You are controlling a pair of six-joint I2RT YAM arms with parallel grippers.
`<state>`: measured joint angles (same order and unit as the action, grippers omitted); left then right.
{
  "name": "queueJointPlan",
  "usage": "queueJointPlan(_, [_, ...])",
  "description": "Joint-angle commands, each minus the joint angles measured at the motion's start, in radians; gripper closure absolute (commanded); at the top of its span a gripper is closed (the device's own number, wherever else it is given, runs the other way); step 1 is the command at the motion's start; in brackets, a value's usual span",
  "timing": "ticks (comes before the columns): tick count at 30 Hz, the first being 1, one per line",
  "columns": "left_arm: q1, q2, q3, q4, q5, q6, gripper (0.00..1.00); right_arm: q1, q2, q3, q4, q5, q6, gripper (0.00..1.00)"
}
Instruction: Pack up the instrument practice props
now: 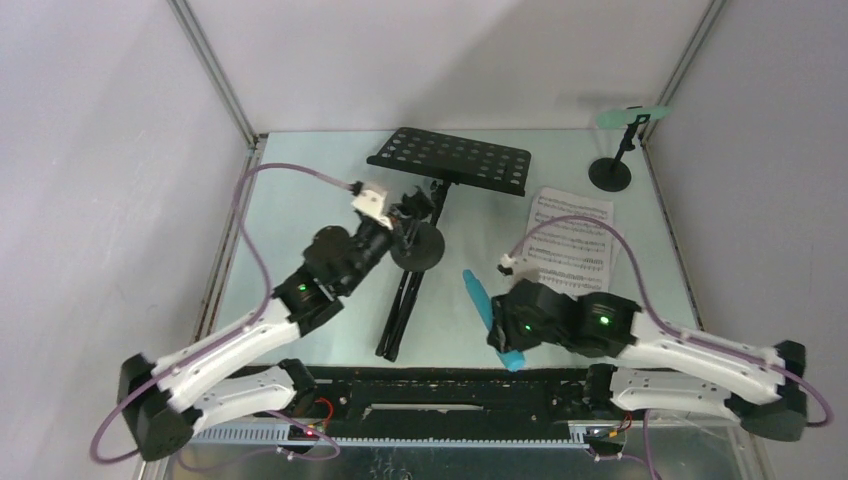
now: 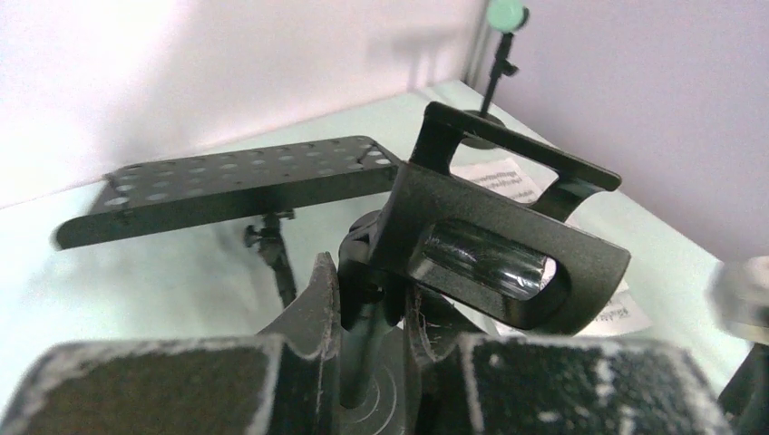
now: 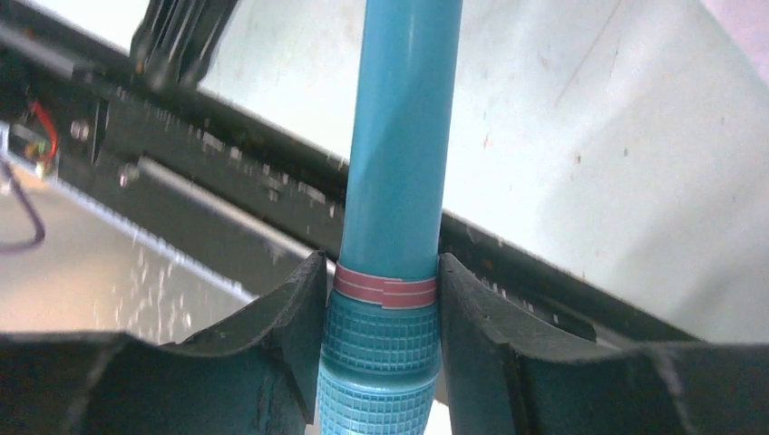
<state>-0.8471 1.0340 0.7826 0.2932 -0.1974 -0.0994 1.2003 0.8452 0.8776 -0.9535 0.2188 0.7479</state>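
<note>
My left gripper (image 1: pixel 405 228) (image 2: pixel 372 299) is shut on the thin stem of a small black mic holder (image 2: pixel 508 263), whose round base (image 1: pixel 420 248) hangs over the table. The black music rack lies on the table, its perforated desk (image 1: pixel 450 160) (image 2: pixel 227 186) at the back and its folded legs (image 1: pixel 403 300) toward me. My right gripper (image 1: pixel 497 325) (image 3: pixel 383 290) is shut on the blue toy microphone (image 1: pixel 482 295) (image 3: pixel 399 136), just below its red band. White sheet-music pages (image 1: pixel 570 235) (image 2: pixel 494 177) lie at the right. A second mic holder (image 1: pixel 610 172) stands at the far right corner with the mint-green microphone (image 1: pixel 630 117) (image 2: pixel 505 14) on top.
A black rail (image 1: pixel 450 390) (image 3: pixel 272 181) runs along the near table edge between the arm bases. Metal frame posts (image 1: pixel 215 70) rise at the back corners. Purple cables (image 1: pixel 255 250) loop beside both arms.
</note>
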Motion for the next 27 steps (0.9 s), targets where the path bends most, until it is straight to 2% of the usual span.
queueJointPlan(1, [0.042, -0.164, 0.038, -0.21, -0.094, -0.071, 1.0, -0.092, 0.132, 0.009, 0.222, 0.056, -0.044, 1.0])
queueJointPlan(5, [0.111, -0.282, -0.061, -0.316, -0.127, -0.119, 1.0, -0.189, 0.23, -0.013, 0.366, 0.065, -0.054, 1.0])
queueJointPlan(12, [0.216, -0.418, -0.299, -0.298, -0.244, -0.224, 1.0, -0.252, 0.402, -0.028, 0.573, 0.081, -0.134, 1.0])
queueJointPlan(18, [0.285, -0.406, -0.471, -0.084, -0.339, -0.248, 1.0, -0.271, 0.487, -0.027, 0.701, 0.073, -0.208, 1.0])
queueJointPlan(24, [0.484, -0.252, -0.495, 0.244, -0.206, -0.226, 1.0, -0.313, 0.541, -0.025, 0.741, 0.038, -0.211, 1.0])
queueJointPlan(27, [0.536, -0.145, -0.47, 0.392, -0.173, -0.193, 1.0, -0.353, 0.593, -0.024, 0.784, 0.01, -0.224, 1.0])
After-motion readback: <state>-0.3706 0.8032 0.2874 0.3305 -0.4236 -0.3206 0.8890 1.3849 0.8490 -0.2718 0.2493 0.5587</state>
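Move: The left hand holds the mic stand below its clip, over the folded music stand. The bare table it heads for lies about 22 cm left, 2 cm ahead and 30 cm below; the middle of the music stand's legs is some 4 cm back and 2 cm left. The right hand grips the blue microphone at its head; its patch of bare table is roughly 18 cm ahead, 8 cm left and 15 cm lower, between the legs' middle (15 cm ahead, 20 cm left) and the sheet music (29 cm ahead, 18 cm right). Leftward and down, the left hand swings the mic stand away over the music stand's legs, some 21 cm left and 15 cm lower, turning about 40 degrees counter-clockwise; after a slight rise it sinks, then runs level left and a little forward. Meanwhile the right hand carries the microphone about 15 cm forward, also left and down, towards the legs. Both grips hold. ##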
